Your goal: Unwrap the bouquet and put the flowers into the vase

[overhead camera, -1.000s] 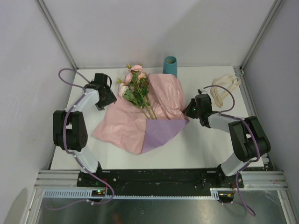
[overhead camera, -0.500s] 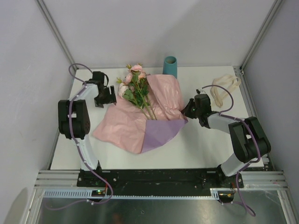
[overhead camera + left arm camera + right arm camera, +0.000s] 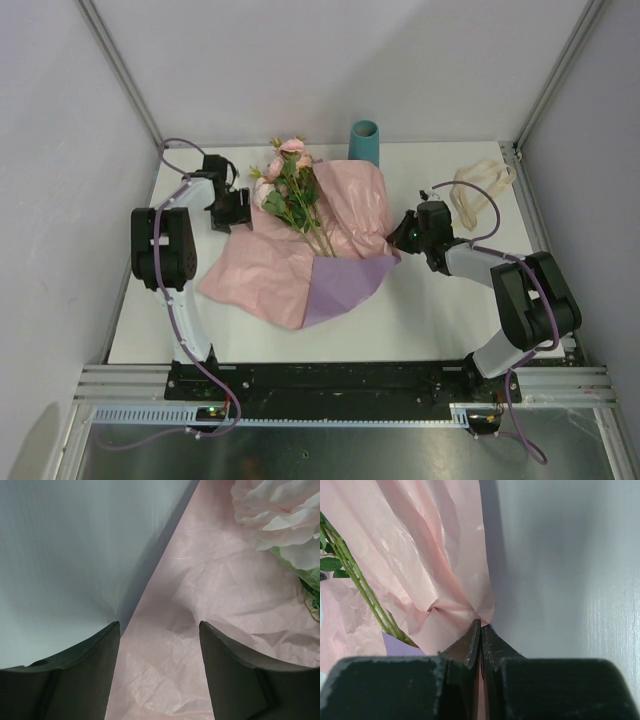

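Note:
The bouquet's pink wrapping paper point(image 3: 290, 265) lies spread open on the table, one lilac corner point(image 3: 345, 285) turned up. The flowers point(image 3: 288, 185), pink roses on green stems, lie across its far part. The teal vase point(image 3: 364, 140) stands upright behind the sheet. My left gripper point(image 3: 238, 210) is open at the sheet's left edge, beside the roses; in the left wrist view its jaws point(image 3: 159, 625) straddle the paper point(image 3: 215, 605) with a rose point(image 3: 277, 515) ahead. My right gripper point(image 3: 402, 234) is shut on the sheet's right edge point(image 3: 481, 625); the stems point(image 3: 365, 595) run to its left.
A cream ribbon point(image 3: 478, 185) lies loose at the back right of the white table point(image 3: 430, 310). Frame posts and grey walls close in the sides and back. The vase stands close to the paper's far edge.
My left gripper has turned and moved down at the paper's left edge near the roses. The right gripper has stayed pinched on the paper.

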### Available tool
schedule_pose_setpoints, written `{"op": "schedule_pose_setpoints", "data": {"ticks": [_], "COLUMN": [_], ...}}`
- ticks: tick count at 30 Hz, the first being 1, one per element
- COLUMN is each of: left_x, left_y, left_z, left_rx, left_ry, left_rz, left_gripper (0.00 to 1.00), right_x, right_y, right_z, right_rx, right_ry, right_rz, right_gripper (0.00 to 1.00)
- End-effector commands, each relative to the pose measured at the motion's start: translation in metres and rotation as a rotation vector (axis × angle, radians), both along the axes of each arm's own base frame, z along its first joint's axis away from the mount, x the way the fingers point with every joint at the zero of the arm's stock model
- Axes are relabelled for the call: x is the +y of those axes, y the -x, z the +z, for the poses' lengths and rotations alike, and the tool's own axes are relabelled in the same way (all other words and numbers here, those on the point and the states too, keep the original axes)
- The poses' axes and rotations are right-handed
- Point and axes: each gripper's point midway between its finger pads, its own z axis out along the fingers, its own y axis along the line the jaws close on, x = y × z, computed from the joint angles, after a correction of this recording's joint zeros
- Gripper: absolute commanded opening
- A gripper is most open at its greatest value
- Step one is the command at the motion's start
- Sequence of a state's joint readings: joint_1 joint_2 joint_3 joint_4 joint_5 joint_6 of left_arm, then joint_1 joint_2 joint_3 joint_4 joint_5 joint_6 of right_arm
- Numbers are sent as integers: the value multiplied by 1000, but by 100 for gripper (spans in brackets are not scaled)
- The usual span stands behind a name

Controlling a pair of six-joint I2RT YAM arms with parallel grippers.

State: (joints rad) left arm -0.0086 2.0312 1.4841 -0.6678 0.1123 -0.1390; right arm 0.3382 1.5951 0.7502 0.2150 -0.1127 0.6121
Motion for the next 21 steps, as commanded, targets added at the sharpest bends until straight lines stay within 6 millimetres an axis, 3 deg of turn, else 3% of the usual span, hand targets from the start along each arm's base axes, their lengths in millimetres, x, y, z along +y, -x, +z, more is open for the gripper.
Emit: {"op": "schedule_pose_setpoints", "data": {"ticks": [1,9,12,16,21], "left_x": [-5,-7,-3,11,51], "left_y": [-11,-8,-6,-6,1], "left_z": [13,9,10,21,31], "left_rx": [-29,-1,2,-14,-14], "left_ry": [42,55,33,-39,-173], "left_rz": [-9,35,50,91,208], "left_gripper": [68,51,34,6,0], "right_x": [4,3,2,4,5], "right_y": [-5,-5,-5,-5,-6], "right_z": [22,24,26,27,23], "right_rx": [-72,-76,-79,-78,-70], "right_ry": [-23,-25,-26,-32,-39], "right_rz": [19,21,19,23,18], "right_gripper": [6,6,6,6,4]}}
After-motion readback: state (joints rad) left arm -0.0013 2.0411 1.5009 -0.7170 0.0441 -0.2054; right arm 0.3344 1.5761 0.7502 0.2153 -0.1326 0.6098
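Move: The wrapper's left edge lies right at the left hand's open fingertips, straight below by about 1 cm. The nearest pale rose is some 8 cm ahead and 7 cm to the right of that hand, the leafy stems' upper part 5 cm ahead and 13 cm right, the vase about 10 cm ahead and 30 cm right. From the right hand, still holding the wrapper's other side, that left edge is roughly 35 cm left, 3 cm farther out and 5 cm lower. The wrapper's left edge gets pinched between the left fingers, which go from about two-thirds open to shut while the hand stays low, easing barely half a centimetre to the right. As they shut, the hand starts pulling the edge left, nearly 2 cm, turning some 5 degrees counter-clockwise. The right hand keeps its pinch on the other side and rises about 1 cm. ##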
